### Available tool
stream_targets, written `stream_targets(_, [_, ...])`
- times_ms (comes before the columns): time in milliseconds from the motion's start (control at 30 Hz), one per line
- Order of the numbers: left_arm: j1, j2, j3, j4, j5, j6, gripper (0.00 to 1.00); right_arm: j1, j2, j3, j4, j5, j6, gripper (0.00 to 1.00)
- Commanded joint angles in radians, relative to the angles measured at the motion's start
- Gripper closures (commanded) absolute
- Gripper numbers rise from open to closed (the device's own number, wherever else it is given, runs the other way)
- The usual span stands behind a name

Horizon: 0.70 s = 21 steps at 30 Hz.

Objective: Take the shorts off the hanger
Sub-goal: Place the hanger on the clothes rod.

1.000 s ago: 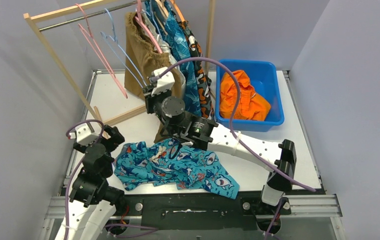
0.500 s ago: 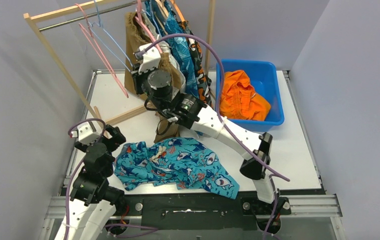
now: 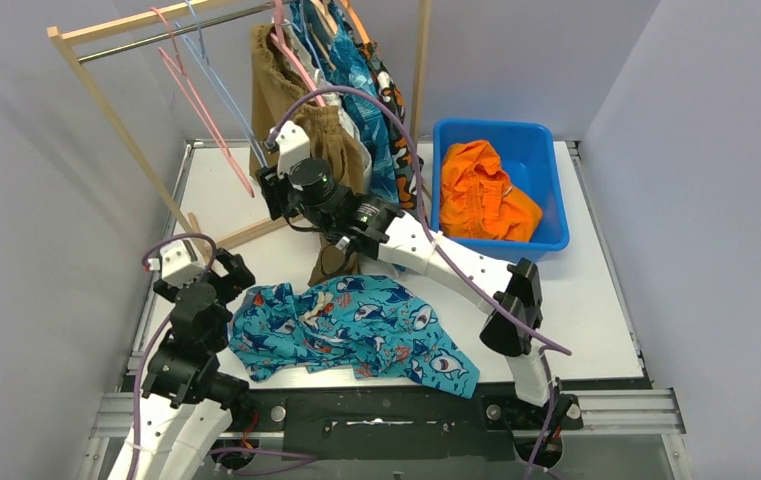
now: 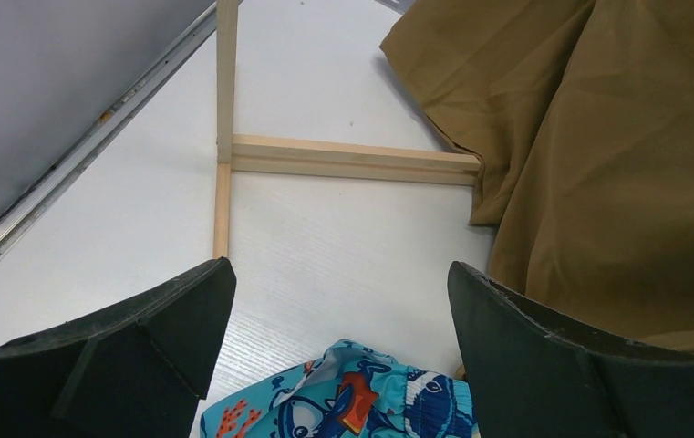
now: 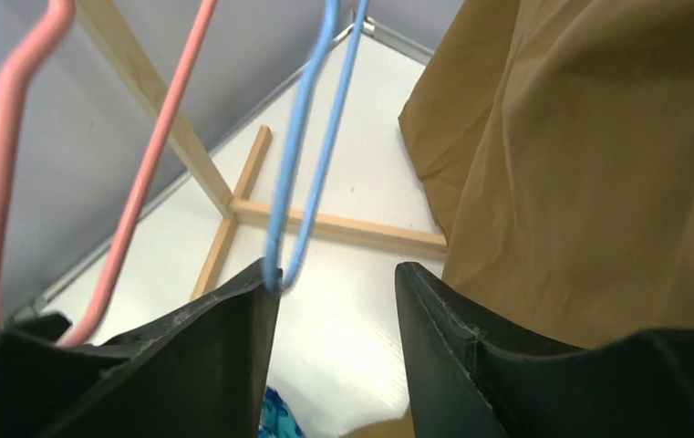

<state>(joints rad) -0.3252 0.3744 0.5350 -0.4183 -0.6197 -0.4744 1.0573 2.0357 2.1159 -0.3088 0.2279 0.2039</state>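
Observation:
The teal shark-print shorts (image 3: 346,330) lie crumpled on the table in front, their edge below my left fingers (image 4: 361,401). Brown shorts (image 3: 306,120) hang on the rack, with white, blue patterned and camouflage shorts (image 3: 381,90) behind them. Orange shorts (image 3: 486,195) lie in the blue bin. My right gripper (image 3: 268,195) is open and raised beside the brown shorts (image 5: 598,164). The lower loop of an empty blue hanger (image 5: 311,155) touches its left fingertip (image 5: 265,278). My left gripper (image 3: 224,275) is open and empty, well above the table (image 4: 343,283).
An empty pink hanger (image 3: 191,85) hangs left of the blue one (image 3: 218,85) on the wooden rack (image 3: 116,120). The rack's foot bars (image 4: 352,160) lie on the table ahead of my left gripper. The blue bin (image 3: 546,180) stands at the back right.
My right arm has come down and moved slightly left. The blue hanger has swung left. The left arm has barely moved.

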Motion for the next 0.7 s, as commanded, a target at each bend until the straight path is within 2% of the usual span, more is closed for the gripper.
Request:
stream_targets(0, [0.007, 0.011, 0.016, 0.032, 0.011, 0.016, 0.12, 0.003, -0.169, -0.105, 0.086, -0.056, -0.033, 0.48])
stream_targets(167, [0.007, 0.006, 0.014, 0.029, 0.014, 0.014, 0.12, 0.016, -0.351, -0.472, 0.316, -0.085, -0.087, 0.39])
stream_targets(400, [0.009, 0.025, 0.016, 0.037, 0.027, 0.017, 0.12, 0.032, -0.551, -0.966, 0.592, -0.151, -0.105, 0.34])
stream_targets(500, [0.011, 0.031, 0.016, 0.036, 0.033, 0.018, 0.12, 0.041, -0.585, -1.076, 0.645, -0.210, -0.149, 0.32])
stream_targets(667, [0.011, 0.039, 0.016, 0.040, 0.036, 0.022, 0.12, 0.059, -0.624, -1.140, 0.634, -0.323, -0.266, 0.29])
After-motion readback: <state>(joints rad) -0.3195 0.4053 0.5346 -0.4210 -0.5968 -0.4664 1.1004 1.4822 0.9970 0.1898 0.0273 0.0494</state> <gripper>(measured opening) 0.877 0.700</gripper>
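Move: The right hand, fingers already part open at the blue hanger's lower end, has the shark shorts on the table about 12 cm back, 12 cm to its right and some 30 cm below. The blue hanger's middle is roughly 8 cm ahead, 6 cm left and 15 cm up. The brown shorts hang about 8 cm ahead and 8 cm right, at hand height. From the left hand, the shark shorts lie some 25 cm right, 3 cm back and 19 cm below. The right hand leaves the blue hanger on the rod and draws away from it, back and to its right, almost level at first, its part-open fingers spreading wider. It then drops ever more steeply past the lower end of the brown shorts towards the shark shorts, some 20 cm in all with about 13 cm of that downward, turning roughly 15 degrees counter-clockwise and ending open above the cloth without touching it. ##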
